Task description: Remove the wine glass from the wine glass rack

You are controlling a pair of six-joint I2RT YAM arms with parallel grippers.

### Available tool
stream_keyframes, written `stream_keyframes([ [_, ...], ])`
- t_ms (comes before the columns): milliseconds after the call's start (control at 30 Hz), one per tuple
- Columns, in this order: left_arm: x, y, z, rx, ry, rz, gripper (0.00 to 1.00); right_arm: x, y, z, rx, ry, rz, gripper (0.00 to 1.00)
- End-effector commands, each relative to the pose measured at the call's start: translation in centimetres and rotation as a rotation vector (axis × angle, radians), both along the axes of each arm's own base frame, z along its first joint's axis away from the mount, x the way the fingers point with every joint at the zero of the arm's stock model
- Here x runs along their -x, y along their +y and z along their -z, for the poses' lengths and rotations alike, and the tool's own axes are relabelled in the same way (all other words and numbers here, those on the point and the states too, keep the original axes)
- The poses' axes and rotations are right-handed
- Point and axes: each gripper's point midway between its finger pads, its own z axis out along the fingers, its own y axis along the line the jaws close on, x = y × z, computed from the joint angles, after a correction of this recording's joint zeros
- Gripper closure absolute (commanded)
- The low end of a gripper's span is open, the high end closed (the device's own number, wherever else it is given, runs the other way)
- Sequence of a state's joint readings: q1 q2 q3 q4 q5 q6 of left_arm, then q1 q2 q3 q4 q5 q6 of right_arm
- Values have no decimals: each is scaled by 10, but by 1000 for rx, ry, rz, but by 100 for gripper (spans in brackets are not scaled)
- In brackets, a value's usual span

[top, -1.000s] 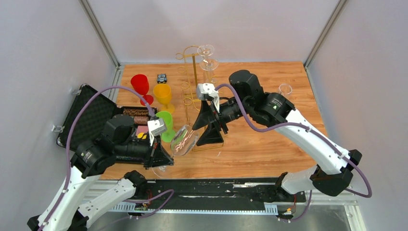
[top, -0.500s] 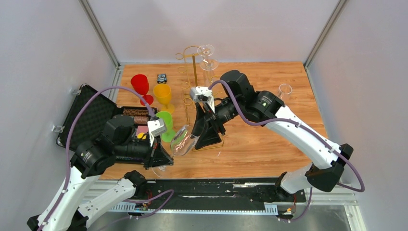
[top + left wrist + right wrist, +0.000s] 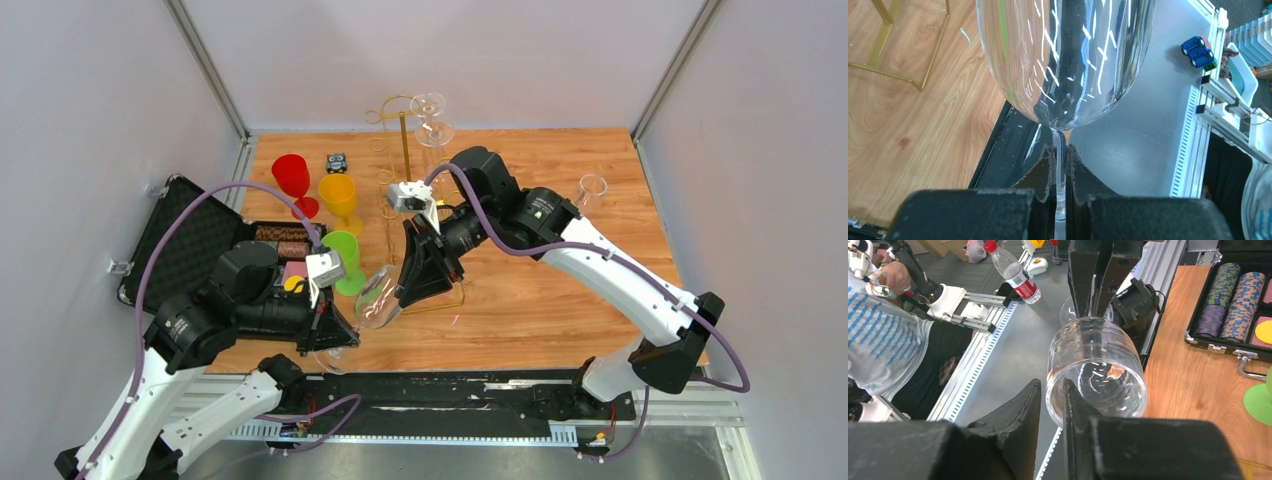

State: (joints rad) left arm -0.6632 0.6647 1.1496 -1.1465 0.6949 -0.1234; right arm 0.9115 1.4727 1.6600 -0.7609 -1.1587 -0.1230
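A clear wine glass (image 3: 378,297) lies tilted off the table's front edge, clear of the rack, bowl toward the right arm. My left gripper (image 3: 350,330) is shut on its thin stem (image 3: 1060,150), below the big bowl (image 3: 1063,60). My right gripper (image 3: 401,299) straddles the rim of the bowl (image 3: 1095,370): one finger (image 3: 1075,405) is inside against the wall, the other (image 3: 1023,405) is outside with a narrow gap showing. The gold wire wine glass rack (image 3: 403,150) stands behind, and another clear glass (image 3: 432,120) hangs on it.
Red (image 3: 292,178), yellow (image 3: 338,195) and green (image 3: 345,252) goblets stand left of the rack. An open black case (image 3: 190,245) of poker chips lies at the left edge. A small clear glass (image 3: 592,185) sits far right. A toy car (image 3: 336,160) is at the back.
My right arm has moved left and down to the glass's mouth, and its jaws have narrowed around the rim. The left gripper and the glass have stayed put.
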Motion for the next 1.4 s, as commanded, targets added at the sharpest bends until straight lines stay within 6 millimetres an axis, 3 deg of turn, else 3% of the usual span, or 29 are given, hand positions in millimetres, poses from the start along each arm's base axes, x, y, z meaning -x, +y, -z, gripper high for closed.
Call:
stream_keyframes([
  [0,-6,-2,-21,55,-98,-4,100,12,0,-17,-54,1,-69,82],
  [167,-7,-2,-21,55,-102,-8,100,13,2,-15,-50,13,-82,99],
  [300,-7,-2,-21,54,-103,-12,98,14,3,-14,-49,8,-76,100],
  [433,-9,0,-20,49,-110,-27,78,14,3,-13,-52,8,-72,100],
  [533,-9,1,-20,48,-113,-34,51,16,3,-12,-53,8,-75,100],
  [600,-9,1,-20,48,-117,-37,36,17,3,-13,-57,0,-73,100],
  [667,-10,2,-20,48,-120,-40,28,16,2,-11,-56,-11,-58,100],
  [900,-21,8,-17,7,-145,-107,16,18,-10,0,-11,-18,4,100],
  [1100,-28,12,-16,-11,-164,-151,11,15,-30,31,115,-13,148,100],
  [1367,-32,16,-16,-23,-176,-184,0,-7,-69,58,290,6,449,100],
])
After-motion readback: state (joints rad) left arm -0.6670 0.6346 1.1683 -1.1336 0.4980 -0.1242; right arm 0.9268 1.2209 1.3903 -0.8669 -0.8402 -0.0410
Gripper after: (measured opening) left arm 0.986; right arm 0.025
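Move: The left hand still holds the clear wine glass by its stem, the glass's middle some 2 cm ahead, 3 cm right and 4 cm above. From the right hand, poised at the rim, it lies about 2 cm back, 3 cm left and 4 cm below. Also from the right hand, the green goblet stands roughly 16 cm ahead, 12 cm left and 28 cm lower; the gold rack some 30 cm straight ahead, 18 cm lower. Right pinches the rim, left releases the stem, then right carries the glass about 8 cm down and right. ##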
